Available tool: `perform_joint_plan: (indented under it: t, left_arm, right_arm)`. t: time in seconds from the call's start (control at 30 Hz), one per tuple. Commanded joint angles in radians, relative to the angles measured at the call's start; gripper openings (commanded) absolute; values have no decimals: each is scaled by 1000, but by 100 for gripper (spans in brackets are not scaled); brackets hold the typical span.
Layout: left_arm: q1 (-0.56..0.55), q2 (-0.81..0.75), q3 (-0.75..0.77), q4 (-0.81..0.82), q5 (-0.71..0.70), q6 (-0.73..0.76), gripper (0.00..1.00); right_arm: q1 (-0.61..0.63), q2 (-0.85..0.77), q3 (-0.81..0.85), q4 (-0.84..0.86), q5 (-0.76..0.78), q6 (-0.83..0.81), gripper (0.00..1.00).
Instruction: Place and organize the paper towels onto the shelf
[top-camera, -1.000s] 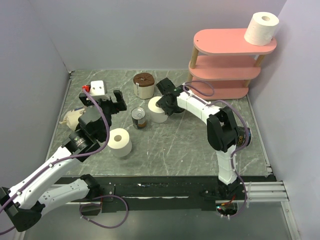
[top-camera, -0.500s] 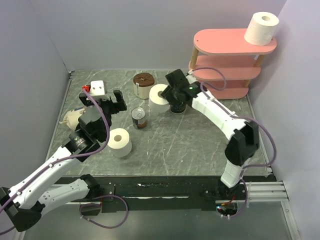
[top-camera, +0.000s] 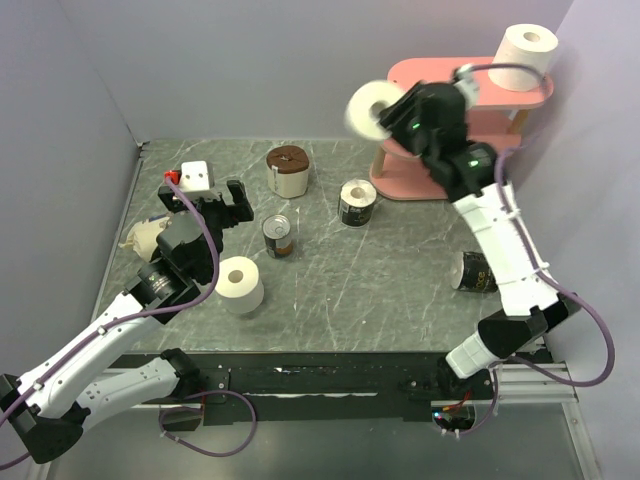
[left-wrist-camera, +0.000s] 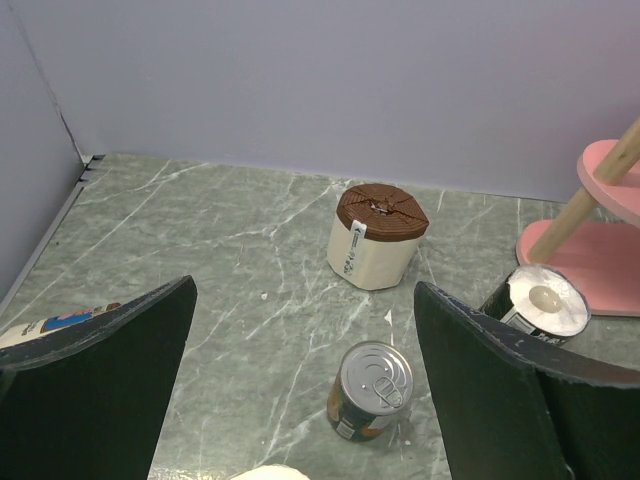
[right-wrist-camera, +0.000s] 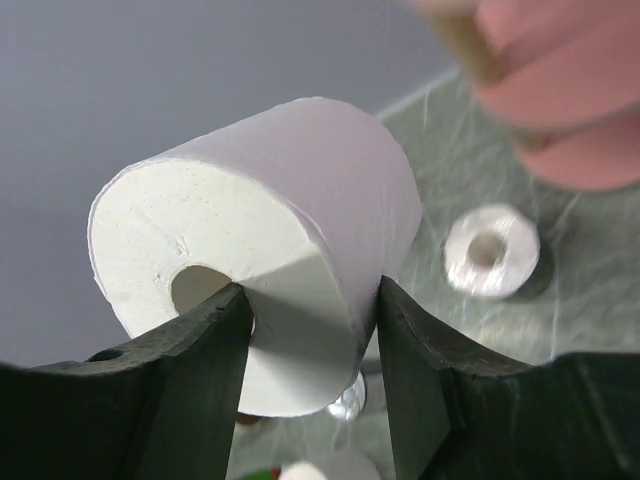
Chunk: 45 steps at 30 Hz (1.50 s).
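My right gripper (top-camera: 388, 113) is shut on a white paper towel roll (top-camera: 370, 107), held high in the air just left of the pink shelf's top board (top-camera: 450, 82). In the right wrist view the fingers (right-wrist-camera: 195, 380) squeeze the roll's wall, one in the core hole and one on the outside. Another white roll (top-camera: 527, 55) stands on the shelf's top board at its right end. A white roll (top-camera: 240, 283) stands on the table by my left arm. A black-printed roll (top-camera: 357, 203) stands mid-table and another (top-camera: 475, 272) lies at the right. My left gripper (top-camera: 215, 203) is open and empty.
A metal can (top-camera: 277, 236) stands mid-table and shows below my left gripper (left-wrist-camera: 370, 388). A brown-topped tub (top-camera: 287, 170) sits behind it. A cream packet (top-camera: 142, 238) lies at the far left. Grey walls enclose the table.
My right arm has lifted the white roll off the table and swung it up and right toward the shelf's top board. The black-printed roll behind it now shows. The left arm has not moved.
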Motion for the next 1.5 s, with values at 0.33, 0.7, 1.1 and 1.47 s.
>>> perform_joint_plan:
  t: [0.33, 0.7, 1.1, 1.47]
  left_arm:
    - [-4, -7, 2, 38, -6, 16, 96]
    - [-4, 1, 0, 41, -9, 24, 96]
    - [-4, 8, -1, 41, -6, 30, 96]
    - [-4, 5, -1, 41, -3, 30, 96]
  right_arm:
    - [-377, 137, 400, 34, -36, -128, 42]
    - [-494, 237, 461, 61, -111, -99, 42]
    - [-535, 289, 475, 72, -145, -59, 43]
    - [-560, 331, 511, 75, -159, -40, 48]
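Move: The free spot on the top shelf, where the paper towel held by the right hand is taken, lies about 20 cm to that hand's right, 12 cm ahead and some 5 cm lower. The standing roll on that shelf is about 28 cm right, 12 cm ahead, at hand height. Some 38 cm below stand the black-labelled roll, 5 cm ahead and 4 cm left, and the brown-topped roll, 13 cm ahead and 21 cm left. From the left hand the spot is about 51 cm right, 22 cm ahead, roughly level. The paper towel, still pinched through its core by the right hand, is swung right about 21 cm towards the standing roll, rising some 9 cm at first while the wrist turns roughly 20 degrees clockwise. It then goes forward, about 10 cm in all, and dips some 6 cm over the top shelf before slowing to a creep; the fingers keep their hold. ##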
